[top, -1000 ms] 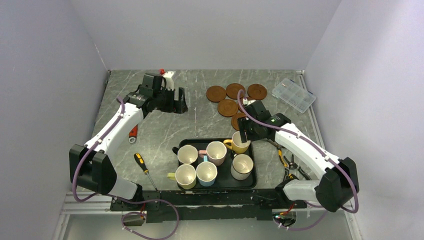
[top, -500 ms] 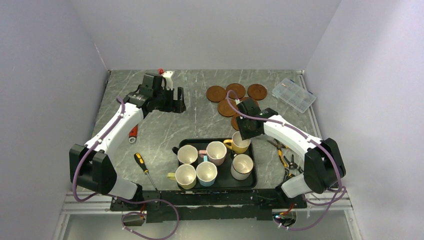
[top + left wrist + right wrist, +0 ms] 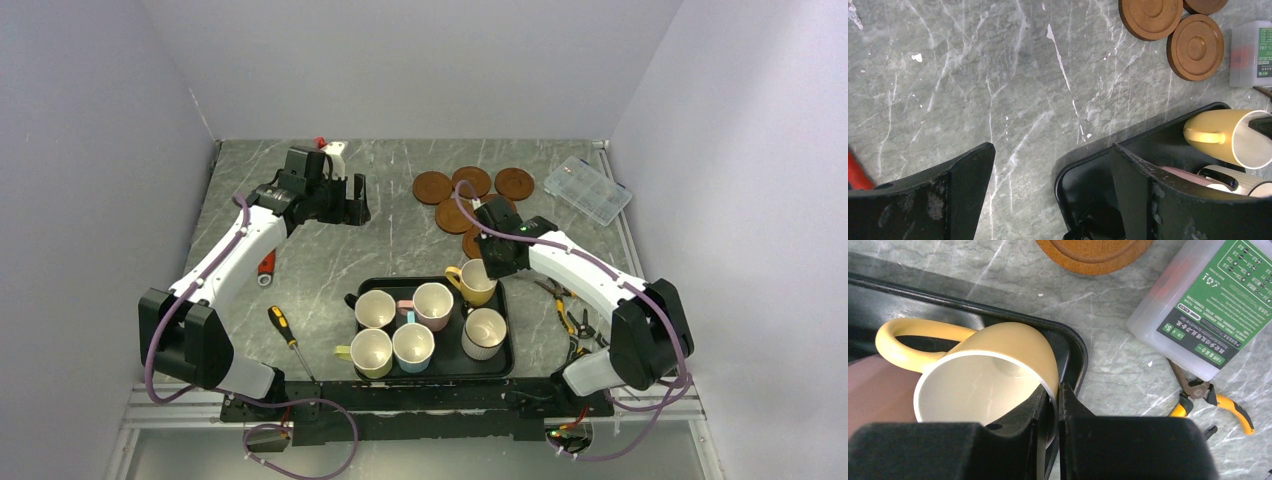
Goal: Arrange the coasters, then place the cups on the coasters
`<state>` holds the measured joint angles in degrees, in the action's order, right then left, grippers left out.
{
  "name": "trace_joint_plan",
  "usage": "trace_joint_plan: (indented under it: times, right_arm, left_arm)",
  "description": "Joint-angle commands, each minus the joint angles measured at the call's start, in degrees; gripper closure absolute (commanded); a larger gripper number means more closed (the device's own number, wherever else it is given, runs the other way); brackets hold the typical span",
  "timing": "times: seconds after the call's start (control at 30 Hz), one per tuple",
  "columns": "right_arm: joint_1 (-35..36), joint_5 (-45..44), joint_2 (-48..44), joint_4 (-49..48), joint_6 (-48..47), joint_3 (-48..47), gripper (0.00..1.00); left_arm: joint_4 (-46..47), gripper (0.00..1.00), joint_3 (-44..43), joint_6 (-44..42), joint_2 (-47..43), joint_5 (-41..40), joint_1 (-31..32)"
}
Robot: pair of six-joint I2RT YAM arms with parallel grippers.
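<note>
Several cups stand in the black tray [image 3: 508, 345]: cream [image 3: 375, 309], pink [image 3: 433, 305], yellow-green [image 3: 371, 352], light blue [image 3: 413, 346], white [image 3: 484, 332]. At the tray's back right corner my right gripper [image 3: 1055, 387] is shut on the rim of the yellow cup [image 3: 1013, 345], one finger inside, one outside. Reddish-brown coasters [image 3: 455, 215] lie bunched behind the tray; one [image 3: 473, 243] is partly hidden by the right arm. My left gripper [image 3: 1052, 147] hangs open and holds nothing, over the bare marble at the back left, with three coasters [image 3: 1195, 47] in its view.
A clear plastic organiser box [image 3: 588, 189] sits at the back right. Yellow-handled pliers [image 3: 570, 315] lie right of the tray beside a green-labelled plastic case [image 3: 1208, 305]. A screwdriver [image 3: 288, 335] and a red-handled tool [image 3: 266, 265] lie left of the tray.
My right gripper has closed onto the yellow cup's rim, and the right arm's elbow has swung inward. The left arm has barely moved.
</note>
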<state>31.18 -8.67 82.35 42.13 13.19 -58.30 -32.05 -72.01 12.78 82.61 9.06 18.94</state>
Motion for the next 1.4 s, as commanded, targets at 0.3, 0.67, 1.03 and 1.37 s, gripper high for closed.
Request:
trace_joint_plan:
  times: [0.3,0.67,1.03,1.37]
  right_arm:
    - [-1.0,-5.3,-7.2,4.6,7.8,-7.5,1.00]
    - [-6.4,-8.0,-3.9,1.6,6.1,-15.8,1.00]
    - [-16.7,-4.1,14.1,-4.0,-1.1,-30.7,1.00]
    - [-23.3,-0.2,30.3,-1.3,-3.1,-48.5,1.00]
  left_arm:
    - [2.1,0.09,0.6,1.2,-3.3,-3.2,-0.1]
    - [4.4,0.06,2.2,5.9,-6.2,0.4,-6.7]
    - [4.2,0.06,2.5,5.5,-5.6,-0.8,-10.4]
    - [4.4,0.06,2.4,5.1,-5.4,-0.4,-10.4]
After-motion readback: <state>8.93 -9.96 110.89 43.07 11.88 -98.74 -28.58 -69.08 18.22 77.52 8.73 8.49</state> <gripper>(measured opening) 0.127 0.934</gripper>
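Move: The right hand is already shut on the right wall of the yellow cup's rim; the cup's middle is about 4 cm to the left and 4 cm below. The far-right coaster lies some 27 cm ahead and 6 cm to the right, about 8 cm lower. Of that coaster, one neighbour is 7 cm nearer and 5 cm left, another level and 11 cm left; the green-labelled box is 16 cm nearer and 4 cm right. From the left hand the far-right coaster is roughly 16 cm ahead, 37 cm right. Up first, about 9 cm out of the tray, then forward some 20 cm and nearly 9 cm to the right, sinking about 4 cm again, the right hand carries the yellow cup by its pinched rim towards the far-right coaster, turning clockwise about 20 degrees with the fingertips swinging a little forward. The empty left hand, still open, shifts left about 6 cm, away from the coasters. ##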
